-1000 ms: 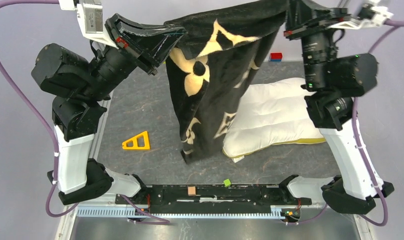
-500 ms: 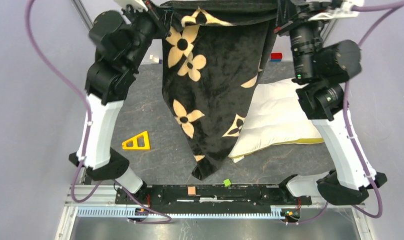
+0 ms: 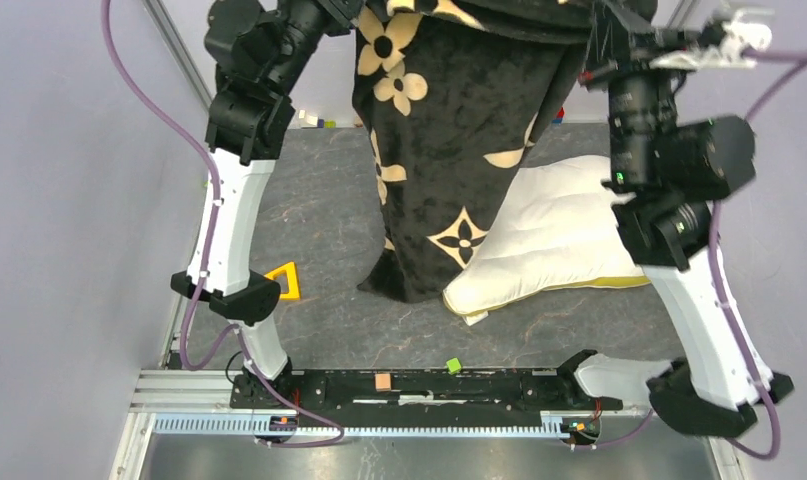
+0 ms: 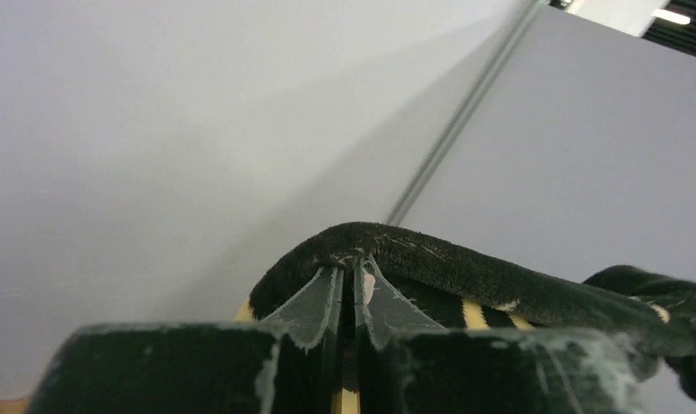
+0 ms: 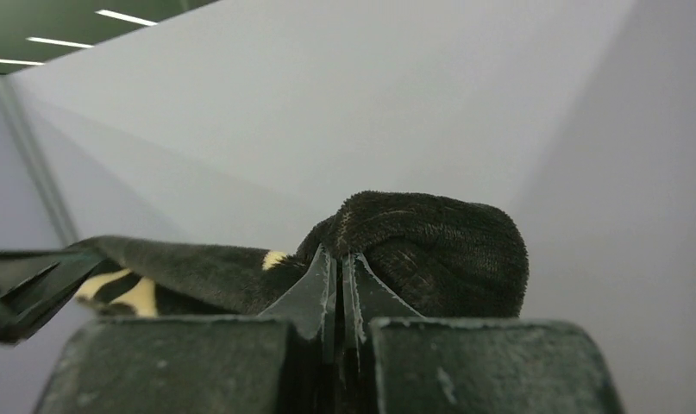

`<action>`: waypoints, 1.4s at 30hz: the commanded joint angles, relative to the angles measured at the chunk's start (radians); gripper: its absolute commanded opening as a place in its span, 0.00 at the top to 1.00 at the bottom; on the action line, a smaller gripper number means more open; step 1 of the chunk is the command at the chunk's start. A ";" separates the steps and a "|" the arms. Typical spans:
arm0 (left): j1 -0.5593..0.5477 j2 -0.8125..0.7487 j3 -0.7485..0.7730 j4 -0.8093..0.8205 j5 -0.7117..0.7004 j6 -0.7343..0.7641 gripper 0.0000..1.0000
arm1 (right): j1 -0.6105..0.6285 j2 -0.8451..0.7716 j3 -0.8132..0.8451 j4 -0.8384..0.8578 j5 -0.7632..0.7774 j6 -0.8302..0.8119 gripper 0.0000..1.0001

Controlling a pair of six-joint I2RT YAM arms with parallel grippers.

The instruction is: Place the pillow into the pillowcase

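Note:
The pillowcase (image 3: 449, 140), black plush with tan flower and star motifs, hangs high above the table, held by its top edge between both arms. Its lower end dangles just over the mat and covers the left part of the pillow (image 3: 559, 240). That pillow is cream-white and quilted with a yellow edge, and lies flat at the right. My left gripper (image 4: 353, 267) is shut on the fabric's folded top edge. My right gripper (image 5: 338, 257) is shut on a bunched corner of the same edge. In the top view both grippers sit at the upper frame edge, mostly cut off.
An orange triangle (image 3: 284, 282) lies on the grey mat (image 3: 319, 210) beside the left arm's base link. A green cube (image 3: 454, 365) and a tan block (image 3: 383, 381) sit by the front rail. Small coloured blocks (image 3: 314, 121) lie at the far edge. Pale grey walls stand on both sides.
Both arms have sunk slightly, the left one stretching far back. The pillowcase has moved with them and spread wider; its lower end has lifted and swung back from the front.

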 commanded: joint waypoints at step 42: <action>0.289 -0.018 -0.414 -0.364 0.014 -0.017 0.02 | 0.284 0.019 -0.710 -0.234 -0.465 0.336 0.09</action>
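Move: Some 64 cm below the left hand, about 6 cm ahead and 9 cm to its left, is the middle of the table patch left of the pillow, where the held pillowcase is taken. That patch lies about 16 cm ahead, 31 cm left and 66 cm below the right hand. The pillow lies about 11 cm ahead and 14 cm right of the right hand, 63 cm down; the yellow triangle is about 10 cm back and 25 cm left of the left hand, 63 cm down. Swinging the hanging pillowcase down and left, both hands whip it towards the table left of the pillow: the right drops about 40 cm while sweeping as far left, drawing somewhat back and turning counter-clockwise; the left drops some 30 cm, going left and forward and tipping down about 50 degrees. Near the bottom, still well above the table, both grippers open wide, let go and veer back right. ##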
